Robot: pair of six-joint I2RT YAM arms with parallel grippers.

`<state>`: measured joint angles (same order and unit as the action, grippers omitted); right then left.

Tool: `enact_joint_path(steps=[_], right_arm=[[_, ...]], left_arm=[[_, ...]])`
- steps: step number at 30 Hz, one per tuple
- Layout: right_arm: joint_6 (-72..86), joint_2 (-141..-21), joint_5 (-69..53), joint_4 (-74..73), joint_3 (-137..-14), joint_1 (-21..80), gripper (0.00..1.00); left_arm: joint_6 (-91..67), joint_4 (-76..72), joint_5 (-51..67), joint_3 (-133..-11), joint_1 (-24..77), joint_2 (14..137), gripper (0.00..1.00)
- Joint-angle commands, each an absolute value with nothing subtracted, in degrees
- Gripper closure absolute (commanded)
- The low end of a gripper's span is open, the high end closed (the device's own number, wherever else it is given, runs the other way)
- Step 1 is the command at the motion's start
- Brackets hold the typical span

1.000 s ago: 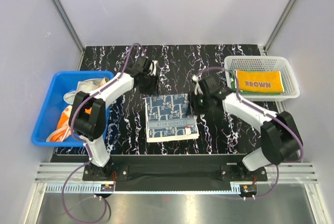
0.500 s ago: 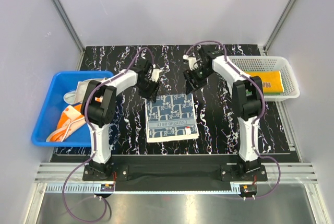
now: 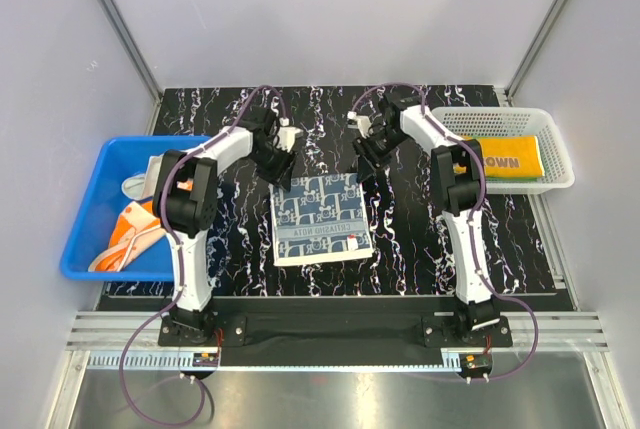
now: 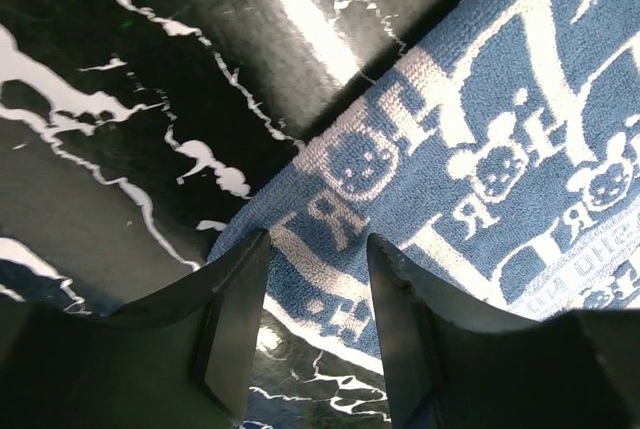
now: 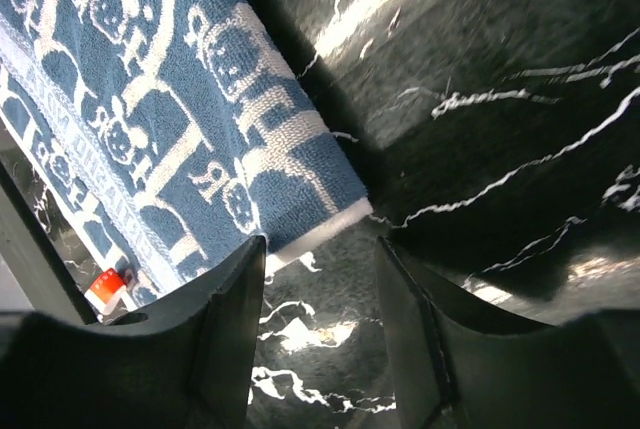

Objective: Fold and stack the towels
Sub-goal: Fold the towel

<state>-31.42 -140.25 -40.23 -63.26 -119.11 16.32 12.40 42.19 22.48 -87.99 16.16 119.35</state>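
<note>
The white and navy patterned towel [image 3: 322, 217] lies flat in the middle of the black marbled table. My left gripper [image 3: 280, 165] is open over its far left corner. In the left wrist view the corner [image 4: 330, 249] lies just left of the left finger's tip. My right gripper [image 3: 364, 163] is open at the far right corner. In the right wrist view that corner [image 5: 300, 209] lies just beyond the right finger. The orange-yellow towel with brown lettering [image 3: 508, 157] lies folded in the white mesh basket [image 3: 470, 121]. The cream and orange fox towel [image 3: 128, 229] and a whitish one [image 3: 140, 185] lie in the blue bin [image 3: 85, 219].
The blue bin stands at the table's left edge and the white basket at the far right. Both arms reach from the near edge up the sides of the towel. Grey walls enclose the table on three sides.
The right gripper moved from beside the towel to its far right corner. The towel has slid slightly left and turned a little.
</note>
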Motion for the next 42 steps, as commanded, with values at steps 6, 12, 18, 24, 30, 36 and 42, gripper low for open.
enact_joint_path(steps=[6, 12, 18, 24, 30, 36, 42], right_arm=[[-34.63, -144.84, -44.3, -65.99, -127.52, 16.08, 0.46], [-34.19, -147.13, -46.67, -68.28, -131.66, 15.91, 0.55], [-34.54, -147.22, -47.46, -68.64, -131.75, 14.94, 0.93], [-35.06, -146.51, -47.9, -68.29, -130.52, 13.54, 1.0], [-35.42, -146.25, -47.55, -68.55, -130.52, 13.45, 1.0], [-36.83, -145.55, -47.2, -68.91, -129.9, 13.54, 1.0], [-36.39, -146.25, -47.55, -68.73, -130.69, 13.45, 1.0]], left_arm=[[13.8, 41.22, 30.04, -91.66, 13.54, 115.67, 0.5], [14.32, 42.53, 27.97, -94.74, 12.04, 113.99, 0.47], [16.78, 47.28, 25.84, -96.06, 10.9, 118.47, 0.47], [18.46, 49.22, 27.87, -97.12, 10.81, 122.51, 0.46], [18.2, 47.03, 24.26, -98.17, 10.98, 125.15, 0.47], [18.54, 44.12, 23.29, -98.7, 10.81, 124.89, 0.47], [20.83, 49.91, 28.39, -104.32, 11.07, 129.28, 0.48]])
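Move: The blue towel's far left corner lies about 3 cm left and 2 cm ahead of my left hand, nearly level with the fingertips. Its far right corner is roughly 2 cm ahead and 1 cm left of my right hand. The towel's middle is some 9 cm back and 7 cm right of my left hand; the blue bin sits about 25 cm left of that hand and 6 cm back. The white basket is about 25 cm right and 7 cm ahead of my right hand. I slide my half-open right fingers about 2 cm forward and slightly left around the towel's far right corner, shut them to pinch it, then draw it about 2 cm right and hold. My left hand hops up about 5 cm, forward and left, comes down again and creeps forward to the far left corner, fingers still half open. ##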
